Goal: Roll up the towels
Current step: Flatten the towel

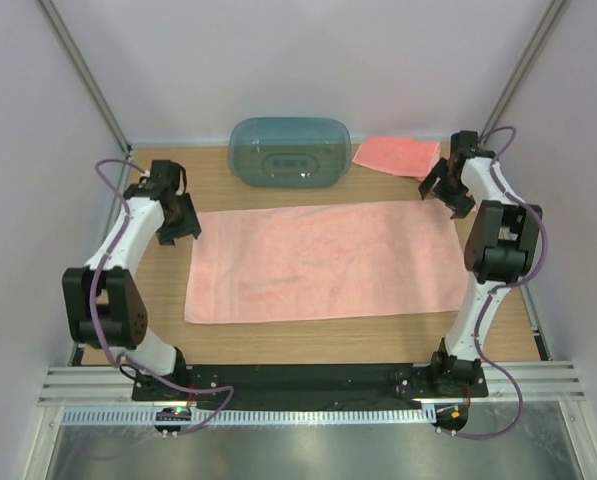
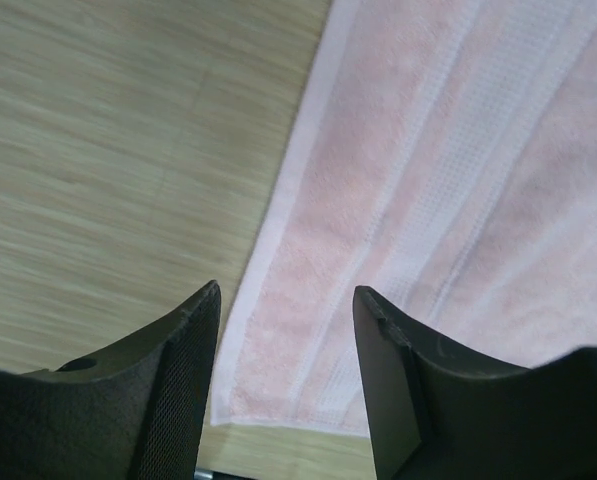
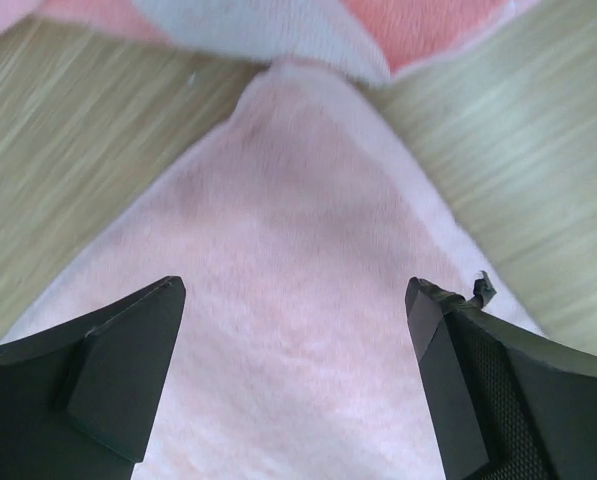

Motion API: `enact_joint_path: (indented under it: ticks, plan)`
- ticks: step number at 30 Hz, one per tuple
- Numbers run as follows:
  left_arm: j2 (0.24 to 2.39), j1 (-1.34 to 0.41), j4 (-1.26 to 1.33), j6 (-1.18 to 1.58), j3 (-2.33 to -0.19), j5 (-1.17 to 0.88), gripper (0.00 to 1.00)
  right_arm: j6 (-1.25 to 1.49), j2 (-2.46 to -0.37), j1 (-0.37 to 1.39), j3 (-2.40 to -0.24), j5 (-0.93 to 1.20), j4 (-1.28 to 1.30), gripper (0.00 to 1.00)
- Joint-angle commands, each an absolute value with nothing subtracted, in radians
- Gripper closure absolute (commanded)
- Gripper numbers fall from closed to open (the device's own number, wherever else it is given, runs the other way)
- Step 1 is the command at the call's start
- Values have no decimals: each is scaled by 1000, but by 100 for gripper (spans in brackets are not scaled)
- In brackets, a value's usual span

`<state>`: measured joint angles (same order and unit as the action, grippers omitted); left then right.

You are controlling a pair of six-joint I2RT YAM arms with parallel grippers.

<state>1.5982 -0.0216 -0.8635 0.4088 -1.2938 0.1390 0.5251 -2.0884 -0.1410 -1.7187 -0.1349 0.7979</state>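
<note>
A large pale pink towel [image 1: 323, 262] lies spread flat across the middle of the table. A second, smaller salmon towel [image 1: 396, 155] lies folded at the back right. My left gripper [image 1: 178, 222] hovers over the big towel's left edge, open, with nothing between its fingers. My right gripper [image 1: 451, 192] hangs over the far right corner [image 3: 298, 300], open wide, the cloth lying loose beneath it. The salmon towel [image 3: 418, 25] shows at the top of the right wrist view.
A translucent teal oval tub [image 1: 289, 152] stands upright at the back centre, just beyond the big towel. Bare wooden tabletop [image 1: 358, 340] runs along the near side. Frame posts rise at both back corners.
</note>
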Motion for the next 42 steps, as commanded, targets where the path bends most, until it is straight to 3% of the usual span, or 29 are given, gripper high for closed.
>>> enact_joint_path:
  ticks: [1, 7, 12, 27, 31, 38, 42]
  plan:
    - [1403, -44, -848, 494, -1209, 100, 43, 515, -1759, -121, -1553, -135, 735, 0]
    - [1229, -58, -684, 636, -939, -142, 42, 509, -1464, -104, -1140, -19, 600, 0]
    - [1249, -86, -531, 712, -839, -212, 42, 494, -1462, -91, -967, 110, 543, 2]
    - [1514, -84, -526, 732, -782, -52, 44, 540, -1520, 0, -832, 150, 454, 2]
    - [1572, -11, -525, 742, -778, -8, 44, 560, -1545, 78, -812, 161, 413, 2]
    - [1520, 44, -558, 732, -816, 21, 46, 577, -1551, 167, -792, 198, 391, 2]
    - [1433, 37, -600, 736, -818, 38, 47, 546, -1491, 169, -808, 105, 454, 1]
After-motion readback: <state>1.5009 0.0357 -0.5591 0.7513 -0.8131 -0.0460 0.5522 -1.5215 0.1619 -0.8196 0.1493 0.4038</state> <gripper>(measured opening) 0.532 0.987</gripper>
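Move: The towel lies spread out. My left hand will come down on its left end, about 7 cm back, 7 cm to the right and 10 cm below; the towel's far left corner is some 10 cm ahead and 4 cm right. From my right hand, the towel's right part lies roughly 15 cm back, 9 cm left and 5 cm down, and the second towel some 15 cm ahead and 13 cm left. My left hand draws back and to the right, sinks about 10 cm onto the towel's left end, then pushes the cloth some 5 cm to the left. My right hand, still wide open, arcs up and back about 16 cm, lowers onto the towel's right part and sweeps some 8 cm left over it, while both wrists turn some 20 degrees counter-clockwise. ##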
